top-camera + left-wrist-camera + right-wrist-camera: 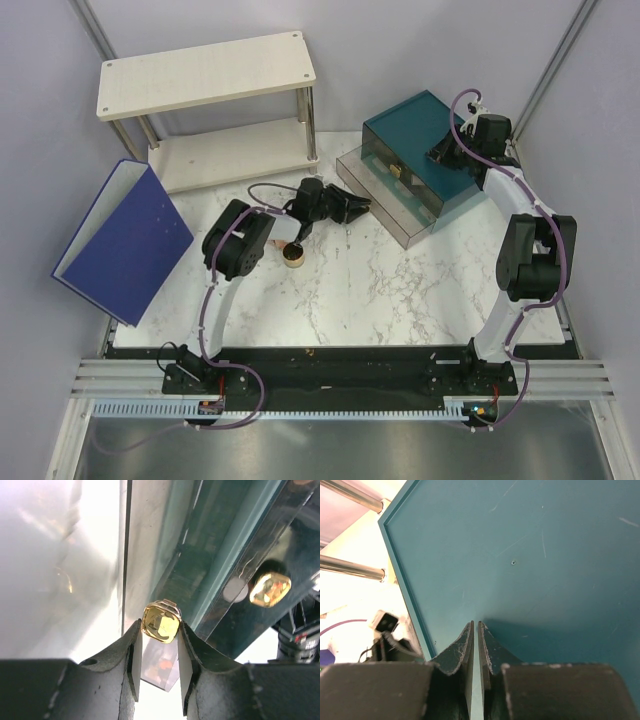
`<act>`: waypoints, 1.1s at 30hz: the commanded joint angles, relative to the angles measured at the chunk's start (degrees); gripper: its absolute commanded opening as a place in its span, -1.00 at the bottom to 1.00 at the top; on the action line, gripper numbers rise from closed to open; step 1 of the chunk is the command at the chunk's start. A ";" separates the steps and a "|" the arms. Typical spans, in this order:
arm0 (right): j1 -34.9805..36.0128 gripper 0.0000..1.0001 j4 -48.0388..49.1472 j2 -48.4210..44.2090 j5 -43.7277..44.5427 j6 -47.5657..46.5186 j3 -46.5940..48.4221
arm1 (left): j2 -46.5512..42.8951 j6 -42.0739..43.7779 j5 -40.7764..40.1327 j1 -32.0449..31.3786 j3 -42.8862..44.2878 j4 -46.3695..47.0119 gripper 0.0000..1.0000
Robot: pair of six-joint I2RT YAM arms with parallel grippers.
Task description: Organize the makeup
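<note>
Of the makeup, only a gold-rimmed round tin (293, 256) and a pinkish item show, standing on the marble table beside my left arm. My left gripper (358, 207) (160, 626) is shut on the gold knob (161, 624) of a clear drawer (385, 198) pulled out from the teal drawer box (420, 130). A second gold knob (270, 589) sits on the drawer above. My right gripper (440, 152) (475, 624) is shut, holds nothing, and its tips rest against the box's flat teal top (530, 555).
A white two-tier shelf (205, 75) stands at the back left. A blue binder (125, 240) leans at the left edge. The box's lower clear drawer juts out toward the table's middle.
</note>
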 commanded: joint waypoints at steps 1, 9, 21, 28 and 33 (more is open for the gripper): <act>0.13 -0.70 -11.12 2.51 1.58 -1.71 -3.36 | -6.05 5.00 1.63 0.81 -8.84 -2.50 -0.97; 0.39 -0.70 -11.03 2.69 1.32 -1.62 -3.19 | -9.31 8.77 4.00 1.61 -11.15 -3.55 -0.79; 0.48 -0.72 -11.03 2.25 0.97 -1.97 -3.45 | -20.37 36.19 2.86 3.53 0.19 -23.74 0.43; 0.48 -0.72 -11.03 2.25 0.79 -1.97 -3.54 | -29.08 55.85 -3.89 5.38 5.55 -48.48 0.72; 0.74 -0.72 -10.94 2.43 0.44 -1.88 -3.63 | -31.02 64.40 -10.31 5.39 8.98 -66.55 0.78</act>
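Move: The left hand already has the lower drawer's gold knob between its fingertips. The upper drawer's knob is some 6 cm ahead, 7 cm to the right and 7 cm higher. On the table, the round tub sits about 14 cm back and 22 cm left, with the pink puffs 4 cm farther out and 3 cm farther left than the tub. From the right hand, idle over the cabinet top, the lower knob lies about 15 cm left, 5 cm back and 12 cm lower. Back and to its left, the left hand keeps drawing the lower drawer out by its knob for about 4 cm, then stops. The fingers open wide and let go; the hand rises some 14 cm and drifts another 7 cm left, away from the knob and drawer front, rolling about 45 degrees (clockwise looking along the fingers) as they tip a little more downward. ##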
